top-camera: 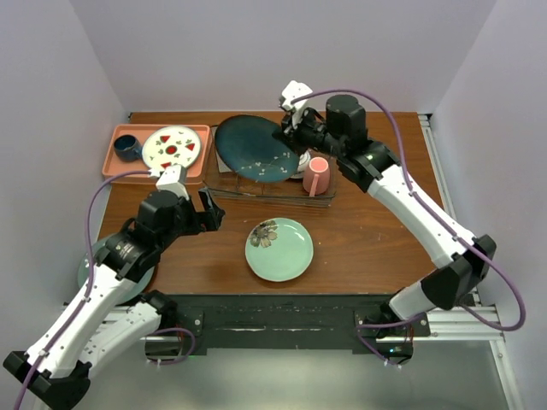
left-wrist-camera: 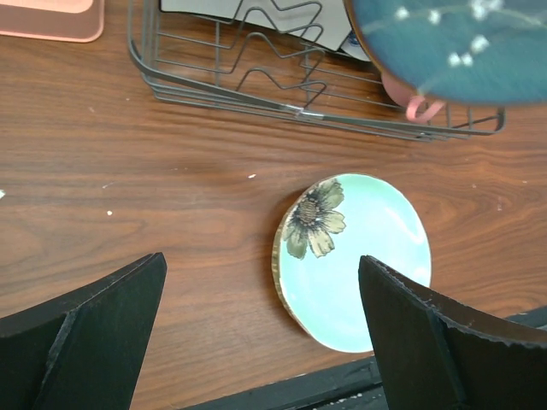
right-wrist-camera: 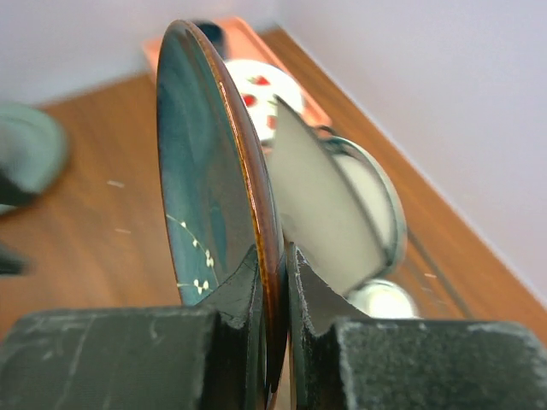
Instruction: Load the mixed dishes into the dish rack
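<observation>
My right gripper point(top-camera: 293, 139) point(right-wrist-camera: 275, 282) is shut on the brown rim of a dark teal plate point(top-camera: 255, 149) point(right-wrist-camera: 201, 162) point(left-wrist-camera: 453, 38). It holds the plate on edge, tilted, over the dish rack point(top-camera: 224, 181) point(left-wrist-camera: 256, 94). A pink mug point(top-camera: 316, 175) point(left-wrist-camera: 410, 98) sits in the rack's right part. White plates point(right-wrist-camera: 329, 201) stand in the rack behind the teal one. The pale green plate point(top-camera: 279, 248) point(left-wrist-camera: 367, 265), with a flower on it, lies flat on the table in front of the rack. My left gripper point(top-camera: 205, 209) point(left-wrist-camera: 261, 329) hangs open above the table left of that plate, empty.
A salmon-pink tray point(top-camera: 120, 166) point(left-wrist-camera: 51, 21) at the back left carries a white plate with red marks point(top-camera: 171, 147) and a small dark blue cup point(top-camera: 126, 148). Another greenish plate point(top-camera: 85, 273) shows partly under my left arm. Walls close in the table.
</observation>
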Action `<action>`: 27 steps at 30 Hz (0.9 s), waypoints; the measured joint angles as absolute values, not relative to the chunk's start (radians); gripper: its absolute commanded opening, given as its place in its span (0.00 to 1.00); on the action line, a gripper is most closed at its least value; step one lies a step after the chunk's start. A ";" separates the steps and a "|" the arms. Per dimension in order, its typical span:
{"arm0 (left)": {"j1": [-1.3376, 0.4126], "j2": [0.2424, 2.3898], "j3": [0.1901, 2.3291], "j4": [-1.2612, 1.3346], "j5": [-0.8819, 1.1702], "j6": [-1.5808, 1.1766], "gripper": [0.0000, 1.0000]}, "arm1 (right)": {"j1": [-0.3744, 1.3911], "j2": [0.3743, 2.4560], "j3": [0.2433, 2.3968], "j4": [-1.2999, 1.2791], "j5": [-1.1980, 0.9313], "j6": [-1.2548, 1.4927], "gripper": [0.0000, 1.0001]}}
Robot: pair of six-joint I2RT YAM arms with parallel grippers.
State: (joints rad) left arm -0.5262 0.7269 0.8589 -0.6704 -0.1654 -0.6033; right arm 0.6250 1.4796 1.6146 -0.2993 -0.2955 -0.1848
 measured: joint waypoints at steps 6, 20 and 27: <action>-0.526 0.770 0.860 -0.672 -0.180 -0.588 1.00 | 0.630 1.589 1.617 -0.268 -0.211 -0.408 0.00; -0.526 0.832 0.860 -0.645 -0.159 -0.582 1.00 | 0.667 1.783 1.618 -0.174 -0.204 -0.605 0.00; -0.526 0.831 0.860 -0.645 -0.159 -0.582 1.00 | 0.664 1.783 1.618 -0.074 -0.170 -0.655 0.00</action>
State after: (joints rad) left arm -0.5262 0.8314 0.8600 -0.6445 -0.1589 -0.5819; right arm 0.6640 1.7828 1.6180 -0.0738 -0.1696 -0.6552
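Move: The back-left plate slots of the dish rack lie about 12 cm ahead of the right hand, 14 to its left and 27 below. The square plate stands roughly 3 cm beyond them; the bowl is some 8 cm ahead of the hand and 1 left, the pink mug 3 ahead and 5 right, both about 33 lower. From the left hand the slots are some 22 cm ahead, 13 right and 10 below. Right hand lowers the pinched blue plate 11 cm, reaching 9 forward toward the slots, then lifts about 3. ##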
